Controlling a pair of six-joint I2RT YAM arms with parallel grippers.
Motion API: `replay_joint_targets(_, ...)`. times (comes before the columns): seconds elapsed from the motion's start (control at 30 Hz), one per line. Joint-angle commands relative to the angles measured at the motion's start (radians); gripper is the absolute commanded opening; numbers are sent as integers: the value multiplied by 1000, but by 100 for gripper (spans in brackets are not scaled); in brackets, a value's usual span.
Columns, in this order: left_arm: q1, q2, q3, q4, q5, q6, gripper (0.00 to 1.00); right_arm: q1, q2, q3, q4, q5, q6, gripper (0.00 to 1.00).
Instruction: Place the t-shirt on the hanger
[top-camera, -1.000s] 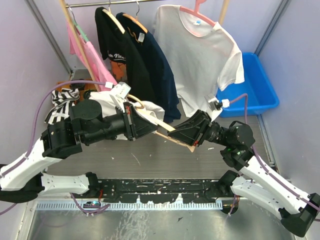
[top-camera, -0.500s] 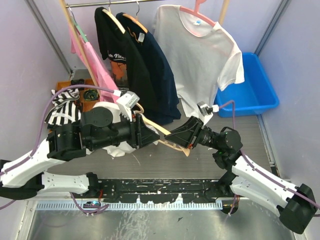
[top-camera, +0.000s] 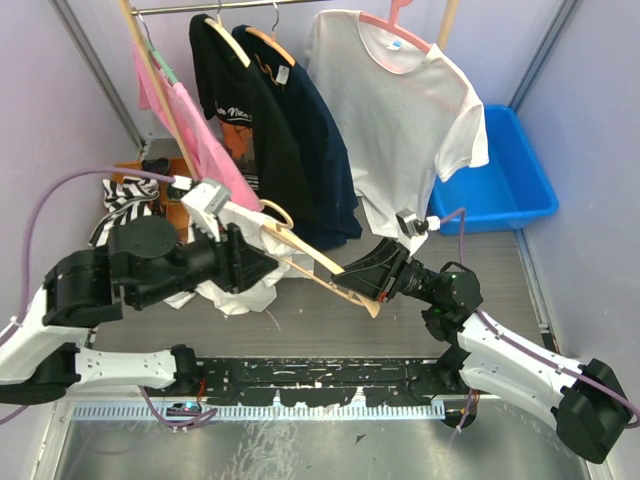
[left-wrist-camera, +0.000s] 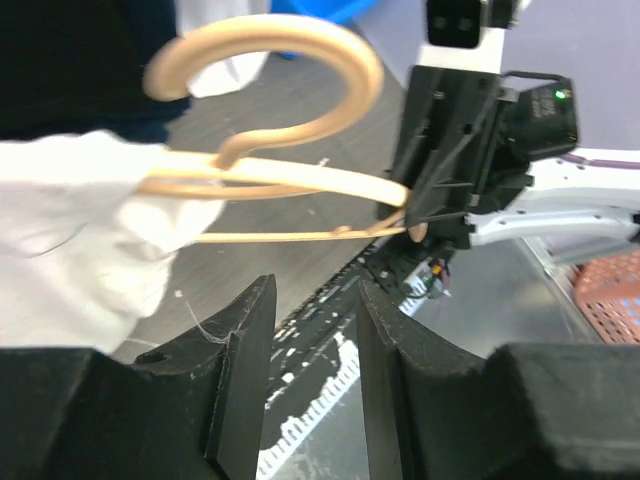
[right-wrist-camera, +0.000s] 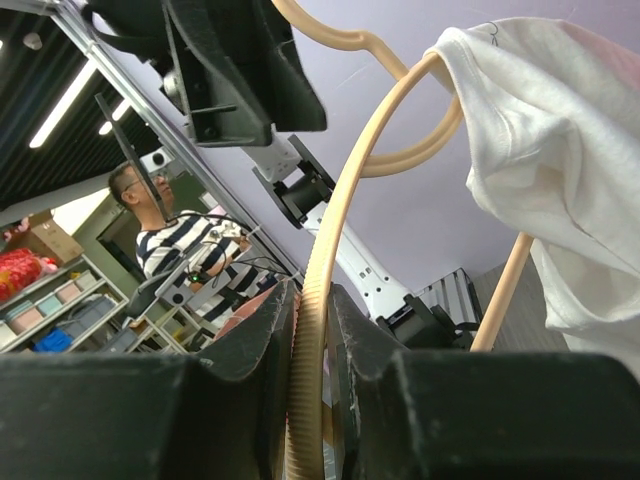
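Observation:
The hanger (top-camera: 312, 256), light tan with a curved hook, is held tilted above the table. My right gripper (top-camera: 352, 282) is shut on the ribbed end of its lower arm (right-wrist-camera: 350, 190), and its jaws (right-wrist-camera: 310, 300) press both sides of that arm. The white t-shirt (top-camera: 236, 290) hangs bunched over the hanger's other arm, near the hook (left-wrist-camera: 300, 185). In the left wrist view the cloth (left-wrist-camera: 70, 250) sits left of the hook. My left gripper (left-wrist-camera: 315, 290) is open and empty, just short of the hanger, beside the shirt (top-camera: 262, 268).
A rail at the back carries a pink garment (top-camera: 190, 130), two dark shirts (top-camera: 290, 140) and a white t-shirt on a pink hanger (top-camera: 400, 110). A blue bin (top-camera: 515, 170) stands at the right. A striped cloth (top-camera: 125, 200) lies at the left.
My left gripper has opened, let go of the t-shirt and drawn back to the left. The shirt now hangs from the hanger. The right arm has lowered the hanger slightly.

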Motion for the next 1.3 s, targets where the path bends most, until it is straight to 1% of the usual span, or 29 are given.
replay_joint_targets(0.0, -3, -78, -10, -77, -230, 65, 47, -3, -13, 6, 187, 24, 7, 1)
replay_joint_targets(0.07, -3, -95, -46, -50, -278, 103, 51, -4, -11, 4, 192, 23, 8, 1)
replay_joint_targets(0.13, -3, -97, -73, -17, -310, 153, 53, -3, -2, 4, 198, 21, 12, 1)
replay_joint_targets(0.27, -3, -105, -142, 96, -376, 257, 60, -4, 21, 1, 225, 21, 22, 1)
replay_joint_targets(0.37, -3, -119, -209, 160, -443, 302, 63, -3, 40, -4, 248, 21, 30, 1)
replay_joint_targets(0.63, -3, -107, -329, 184, -605, 267, 64, -4, 72, -22, 297, 22, 48, 1)
replay_joint_targets(0.8, -3, -97, -352, 161, -677, 200, 64, -3, 73, -18, 296, 25, 51, 1)
replay_joint_targets(0.87, -4, -102, -365, 170, -681, 197, 64, -3, 77, -11, 299, 21, 55, 1)
replay_joint_targets(1.03, -4, -118, -402, 249, -678, 213, 65, -3, 83, -9, 306, 19, 60, 1)
replay_joint_targets(1.27, 24, -69, -400, 279, -700, 214, 65, -3, 84, -4, 314, 16, 67, 1)
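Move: The white t-shirt draped over the hanger's far arm lies about 13 cm ahead of the empty left hand, 5 cm to its left and 7 cm lower. The hanger's hook stands about 10 cm ahead and 3 cm to the right, near hand height; the hanging pink shirt is roughly 30 cm ahead and 14 cm left. From the right hand, which holds the hanger's near end, the t-shirt lies some 26 cm left and 12 cm ahead, about level. The left hand first slides left by about 6 cm, clear of the hanger's hook, then reaches forward and sinks, ending some 9 cm farther out and 7 cm lower, close in front of the t-shirt on the hanger. On the way the wrist swings counter-clockwise by some 30 degrees, with its left side rising, so that the fingers turn from pointing right to pointing mostly forward at the cloth, and they open wider, while the right hand stays nearly in place and keeps pinching the hanger's end. ##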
